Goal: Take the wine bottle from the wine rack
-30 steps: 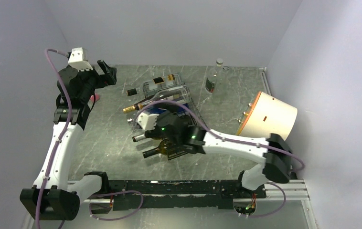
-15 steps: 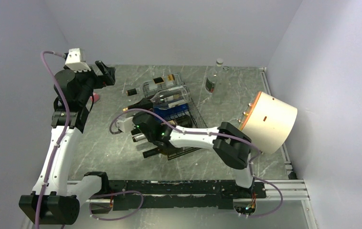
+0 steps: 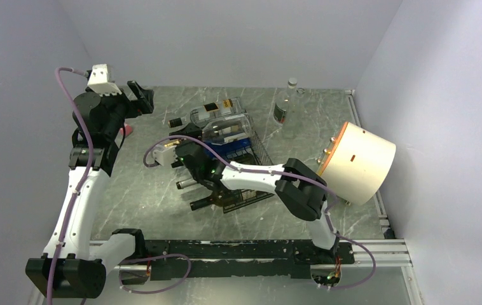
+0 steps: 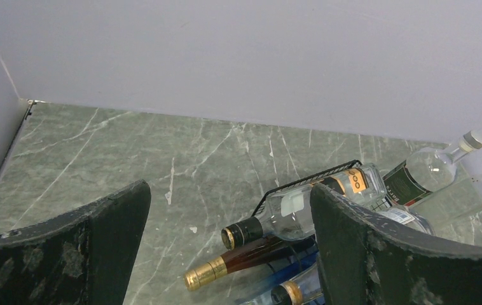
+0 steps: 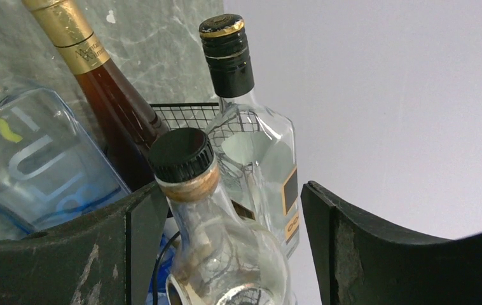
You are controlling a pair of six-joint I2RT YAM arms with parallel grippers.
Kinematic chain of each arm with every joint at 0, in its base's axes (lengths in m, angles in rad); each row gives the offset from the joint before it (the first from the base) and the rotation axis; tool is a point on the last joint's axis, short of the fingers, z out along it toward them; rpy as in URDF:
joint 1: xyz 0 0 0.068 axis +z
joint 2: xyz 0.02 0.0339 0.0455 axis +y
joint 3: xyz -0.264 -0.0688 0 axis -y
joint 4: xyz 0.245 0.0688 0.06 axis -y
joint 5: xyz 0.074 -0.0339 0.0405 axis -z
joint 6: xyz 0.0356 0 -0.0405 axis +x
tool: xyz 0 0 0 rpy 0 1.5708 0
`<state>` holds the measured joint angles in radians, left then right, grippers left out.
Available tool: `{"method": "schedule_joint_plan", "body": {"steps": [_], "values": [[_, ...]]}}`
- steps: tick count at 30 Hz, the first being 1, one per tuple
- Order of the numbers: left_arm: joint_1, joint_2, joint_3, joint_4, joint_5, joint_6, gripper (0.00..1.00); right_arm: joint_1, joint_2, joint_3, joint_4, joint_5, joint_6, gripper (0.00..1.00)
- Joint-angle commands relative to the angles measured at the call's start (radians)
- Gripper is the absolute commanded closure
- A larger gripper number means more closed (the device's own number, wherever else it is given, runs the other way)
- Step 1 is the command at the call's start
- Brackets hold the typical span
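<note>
The black wire wine rack (image 3: 259, 155) lies mid-table with several bottles on it. A clear wine bottle (image 3: 229, 130) with a black screw cap (image 5: 181, 155) rests on top, neck pointing left. My right gripper (image 3: 184, 152) is at that neck. In the right wrist view its jaws (image 5: 232, 203) straddle the bottle's shoulder (image 5: 226, 254). The left finger (image 5: 140, 216) touches the glass, while a gap remains at the right finger (image 5: 327, 229). My left gripper (image 3: 142, 95) hangs open at the back left, well clear of the rack (image 4: 302, 182), with nothing between its fingers (image 4: 229, 197).
An amber bottle with gold foil (image 5: 108, 95), a square clear bottle with a black cap (image 5: 257, 159) and a blue bottle (image 5: 28, 165) lie beside the clear one. Dark bottles (image 3: 203, 203) stick out at the rack's front. A small clear bottle (image 3: 283, 105) stands behind, a white cylinder (image 3: 356, 162) right.
My right arm has swung left from over the rack's front to the clear bottle's neck, and its jaws have narrowed around it. The left arm has barely shifted.
</note>
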<state>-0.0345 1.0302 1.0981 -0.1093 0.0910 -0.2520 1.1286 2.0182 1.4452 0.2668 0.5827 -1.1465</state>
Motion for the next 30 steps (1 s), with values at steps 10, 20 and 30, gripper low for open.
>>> {"method": "schedule_joint_plan", "body": {"steps": [10,20,30], "values": [[-0.004,-0.007,-0.013,0.029,-0.007,-0.009,0.01,-0.032,0.097,0.027,0.057,0.0,0.028,0.27],[-0.005,0.0,-0.019,0.033,-0.002,-0.01,0.01,-0.021,0.023,0.043,0.0,0.001,0.09,0.67],[-0.006,0.019,-0.023,0.037,0.0,-0.01,0.01,-0.018,-0.173,0.043,-0.159,-0.033,0.251,0.91]]}}
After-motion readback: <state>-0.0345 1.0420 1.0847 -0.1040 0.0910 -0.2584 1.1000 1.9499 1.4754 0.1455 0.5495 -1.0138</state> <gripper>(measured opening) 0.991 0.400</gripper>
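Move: The fingers of the right hand are open over the neck of the clear bottle on top of the rack, which lies about 2 cm ahead and 4 cm below. The label bottle's middle is some 7 cm ahead and 7 cm to the right, the blue bottle's about 6 cm back and 6 cm to the right, and the amber bottle's gold neck about 3 cm back and 4 cm left, all lower. From the left hand, the clear neck lies about 1 cm ahead, 12 cm right and 20 cm below. The right fingers pinch the clear bottle's neck just below its black cap: the hand sinks about 4.5 cm onto it with a slight forward reach, closes from wide to under half open, then climbs some 6 cm, easing back and a little left at the end while the wrist tilts slightly, the grip kept. ##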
